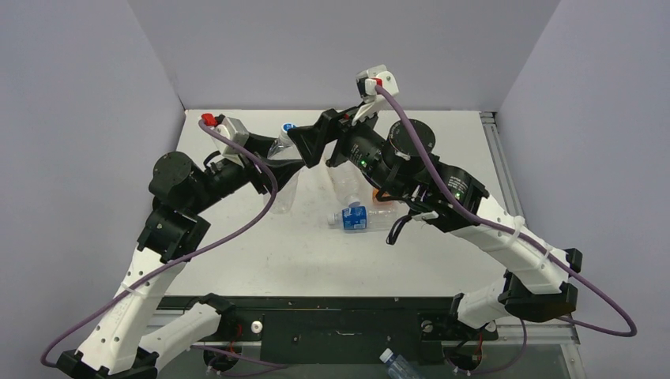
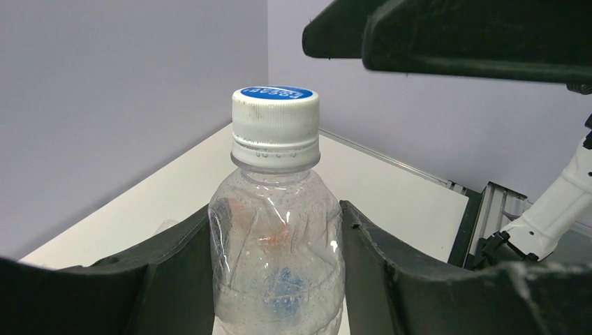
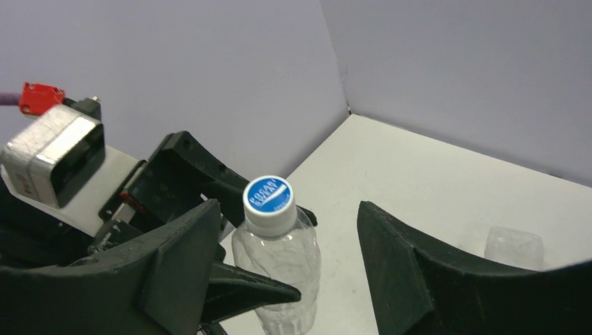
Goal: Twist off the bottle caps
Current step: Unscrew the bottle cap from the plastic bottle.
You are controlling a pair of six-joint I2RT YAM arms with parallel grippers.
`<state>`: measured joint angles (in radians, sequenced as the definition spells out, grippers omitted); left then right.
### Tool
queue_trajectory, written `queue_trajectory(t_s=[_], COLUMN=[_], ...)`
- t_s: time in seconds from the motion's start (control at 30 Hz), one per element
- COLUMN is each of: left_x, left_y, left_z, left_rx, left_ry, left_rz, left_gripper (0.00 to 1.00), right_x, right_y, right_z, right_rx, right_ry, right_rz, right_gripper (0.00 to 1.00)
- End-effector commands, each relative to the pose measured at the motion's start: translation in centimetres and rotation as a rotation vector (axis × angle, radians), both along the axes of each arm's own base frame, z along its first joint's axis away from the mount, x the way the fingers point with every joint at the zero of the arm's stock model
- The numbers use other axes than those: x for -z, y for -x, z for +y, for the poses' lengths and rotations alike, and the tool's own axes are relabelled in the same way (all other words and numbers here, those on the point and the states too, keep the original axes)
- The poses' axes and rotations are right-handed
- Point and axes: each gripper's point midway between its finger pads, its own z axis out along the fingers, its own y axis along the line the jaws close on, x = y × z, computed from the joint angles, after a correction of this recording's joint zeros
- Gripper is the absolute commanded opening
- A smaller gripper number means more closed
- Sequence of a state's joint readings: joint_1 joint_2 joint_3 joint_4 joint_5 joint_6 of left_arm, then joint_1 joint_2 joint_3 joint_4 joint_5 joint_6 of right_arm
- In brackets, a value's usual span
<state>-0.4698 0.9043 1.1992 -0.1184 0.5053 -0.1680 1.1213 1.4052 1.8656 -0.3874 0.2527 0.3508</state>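
A clear plastic bottle (image 2: 276, 258) stands upright, and my left gripper (image 2: 276, 213) is shut on its body below the shoulder. The bottle cap (image 2: 276, 115), white and ridged with a blue top, sits on its neck. From above, the cap (image 1: 288, 126) shows at the table's back, just left of my right gripper (image 1: 304, 146). In the right wrist view my right gripper (image 3: 287, 207) is open. Its fingers (image 3: 174, 258) stand either side of the cap (image 3: 269, 204) with a gap on both sides, touching nothing. The left gripper's fingers (image 3: 244, 289) clamp the bottle (image 3: 279, 272) below.
A blue-labelled bottle (image 1: 359, 217) lies on its side mid-table under the right arm, with another clear bottle (image 1: 348, 185) behind it. A crumpled clear bottle (image 3: 513, 246) lies on the table beyond the right finger. One more bottle (image 1: 395, 365) lies below the table's front edge. Walls close in on three sides.
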Motion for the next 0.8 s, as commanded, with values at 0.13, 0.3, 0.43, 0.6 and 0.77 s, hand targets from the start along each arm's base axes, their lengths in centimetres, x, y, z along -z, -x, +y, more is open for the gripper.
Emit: queue_trajectory(t_s=[0.13, 0.3, 0.43, 0.6, 0.77], left_x=[-0.8, -1.2, -1.4, -1.6, -1.7], left_y=[0.1, 0.5, 0.7, 0.8, 1.1], left_z=[0.2, 0.1, 0.0, 0.0, -0.2], left_rx=[-0.012, 0.006, 0.015, 0.022, 0.041], left_ry=[0.021, 0.033, 0.041, 0.046, 0.049], left_rz=[-0.025, -0.025, -0.028, -0.030, -0.029], left_gripper=[0.00, 0.00, 0.00, 0.00, 0.00], right_x=[-1.9, -1.5, -1.0, -0.9, -1.0], right_y=[0.5, 0.1, -0.2, -0.6, -0.6], right_z=[3.0, 3.8, 4.2, 4.0, 4.0], right_rx=[-0.089, -0.085, -0.081, -0.077, -0.087], right_ry=[-0.025, -0.002, 0.009, 0.007, -0.016], right_rz=[-0.018, -0.005, 0.004, 0.010, 0.004], right_gripper=[0.65, 0.60, 0.54, 0.45, 0.32])
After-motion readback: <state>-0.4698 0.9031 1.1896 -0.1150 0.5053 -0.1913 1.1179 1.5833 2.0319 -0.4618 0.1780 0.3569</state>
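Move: The white cap of the plastic bottle is about 5 cm to the right hand's left, 1 cm ahead and 2 cm below. The bottle's body, middle some 12 cm below that hand and 5 cm left, level front to back, hangs in the left gripper, whose pads grip it roughly 8 cm below and 5 cm left of the right hand, also level. From the left hand the cap is about 6 cm above, 1 cm ahead and straight above sideways. The right hand arcs left about 5 cm, up then down around the cap, fingers narrowing; left holds the bottle. ##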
